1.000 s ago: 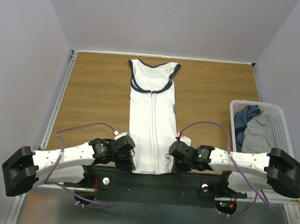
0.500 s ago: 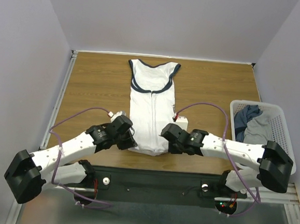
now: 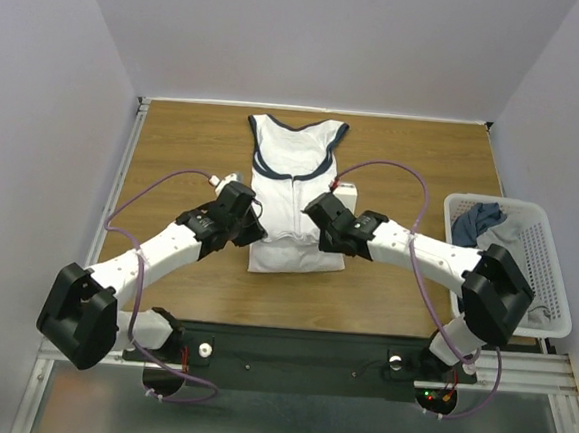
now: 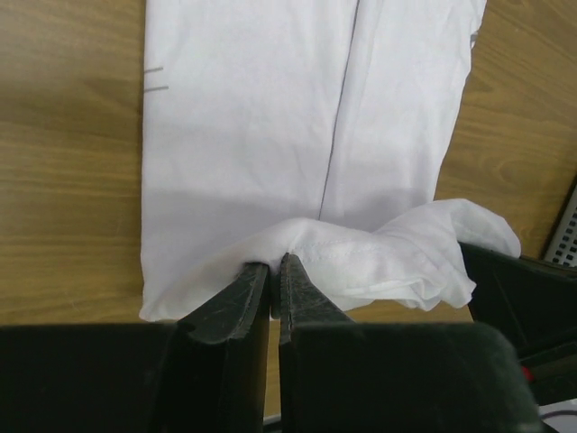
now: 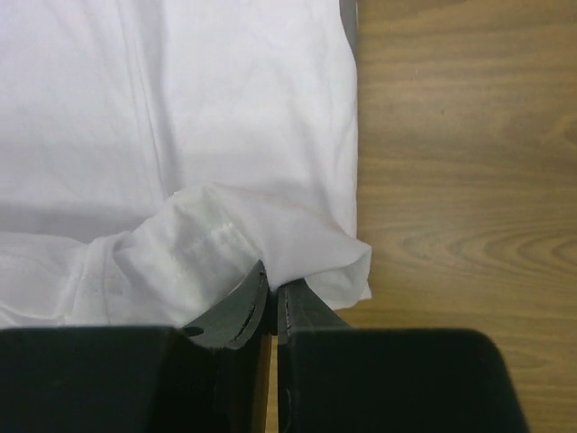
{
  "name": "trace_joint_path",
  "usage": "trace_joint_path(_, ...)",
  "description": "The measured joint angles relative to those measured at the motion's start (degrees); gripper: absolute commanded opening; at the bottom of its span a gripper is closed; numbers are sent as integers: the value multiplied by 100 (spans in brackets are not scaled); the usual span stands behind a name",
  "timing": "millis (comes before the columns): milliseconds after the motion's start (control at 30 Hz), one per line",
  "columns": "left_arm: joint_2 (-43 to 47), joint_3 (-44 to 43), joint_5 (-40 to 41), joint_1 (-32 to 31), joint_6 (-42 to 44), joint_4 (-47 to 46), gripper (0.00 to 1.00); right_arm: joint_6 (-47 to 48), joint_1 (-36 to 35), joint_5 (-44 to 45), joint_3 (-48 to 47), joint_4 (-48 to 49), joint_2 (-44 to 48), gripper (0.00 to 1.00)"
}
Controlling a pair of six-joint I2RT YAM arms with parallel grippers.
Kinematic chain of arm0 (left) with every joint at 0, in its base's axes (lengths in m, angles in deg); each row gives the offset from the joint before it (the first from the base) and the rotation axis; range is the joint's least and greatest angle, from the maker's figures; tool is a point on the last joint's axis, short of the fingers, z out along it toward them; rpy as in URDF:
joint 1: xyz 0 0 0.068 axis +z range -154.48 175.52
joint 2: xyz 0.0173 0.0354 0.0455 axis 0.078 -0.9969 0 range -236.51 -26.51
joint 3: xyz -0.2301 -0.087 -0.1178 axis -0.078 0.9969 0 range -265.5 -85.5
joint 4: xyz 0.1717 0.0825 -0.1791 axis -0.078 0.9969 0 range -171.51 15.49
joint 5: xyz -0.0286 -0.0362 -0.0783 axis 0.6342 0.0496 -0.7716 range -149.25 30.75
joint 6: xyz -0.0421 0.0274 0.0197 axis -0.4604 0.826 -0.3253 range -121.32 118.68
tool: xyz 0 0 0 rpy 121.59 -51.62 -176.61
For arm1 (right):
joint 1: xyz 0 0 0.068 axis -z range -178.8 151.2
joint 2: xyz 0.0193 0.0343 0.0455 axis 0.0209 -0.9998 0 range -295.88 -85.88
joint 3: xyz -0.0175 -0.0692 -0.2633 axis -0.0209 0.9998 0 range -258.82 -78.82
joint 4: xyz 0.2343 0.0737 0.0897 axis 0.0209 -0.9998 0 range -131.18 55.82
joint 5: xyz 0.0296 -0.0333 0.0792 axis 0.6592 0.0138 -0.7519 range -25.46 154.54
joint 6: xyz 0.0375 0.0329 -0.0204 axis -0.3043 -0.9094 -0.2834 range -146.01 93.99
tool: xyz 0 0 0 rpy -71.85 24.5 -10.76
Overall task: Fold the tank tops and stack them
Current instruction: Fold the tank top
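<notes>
The white tank top point(image 3: 294, 187) with navy-edged neck and armholes lies lengthwise in the middle of the table, its bottom part folded up over its middle. My left gripper point(image 3: 251, 229) is shut on the left corner of the hem point(image 4: 297, 239). My right gripper point(image 3: 317, 229) is shut on the right corner of the hem point(image 5: 297, 248). Both hold the hem a little above the lower layer of cloth point(image 4: 243, 126), which also shows in the right wrist view point(image 5: 180, 99). Grey and dark blue tank tops point(image 3: 481, 227) lie in the basket.
A white plastic mesh basket point(image 3: 555, 288) stands at the right edge of the wooden table point(image 3: 414, 166). Purple cables loop over both arms. A black rail point(image 3: 299, 353) runs along the near edge.
Both grippers have carried the hem from the near table edge away toward the neck end, folding the bottom of the white top over its middle.
</notes>
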Motion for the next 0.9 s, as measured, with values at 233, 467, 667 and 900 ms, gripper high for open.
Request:
trace_joint_path(233, -535, -376, 74, 402, 304, -323, 0, 516, 420, 57, -833, 376, -752, 2)
trace_joint_path(467, -1147, -774, 96, 669, 448, -623, 0, 813, 737, 26, -1510, 627, -1355, 1)
trace_joint_path(667, -1589, -1215, 70, 874, 597, -713, 0, 946, 920, -57, -1856, 680, -1720, 0)
trace_joint_path(900, -1858, -1742, 15, 1073, 726, -732, 0, 1023, 1071, -120, -2144, 739, -1899, 0)
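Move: Both hands hold the lifted hem of the tank top, about 8 to 9 cm above the table. For the left hand, the bottom of the neckline, where the hem is being taken, is some 20 cm ahead and 8 cm to the right; for the right hand, it is about 21 cm ahead and 10 cm to the left. The fold edge runs about 8 cm behind both, and each hand's shoulder strap lies some 34 cm ahead, nearly straight out. Keeping the hem pinched between them, both hands carry it forward about 13 cm over the lower body of the tank top towards the neckline, drifting a couple of centimetres to the left. The left rises nearly 3 cm, mostly late, while the right climbs only slightly, and both hands tip their fingers up by 5 to 10 degrees as they reach out with the grip still shut. ##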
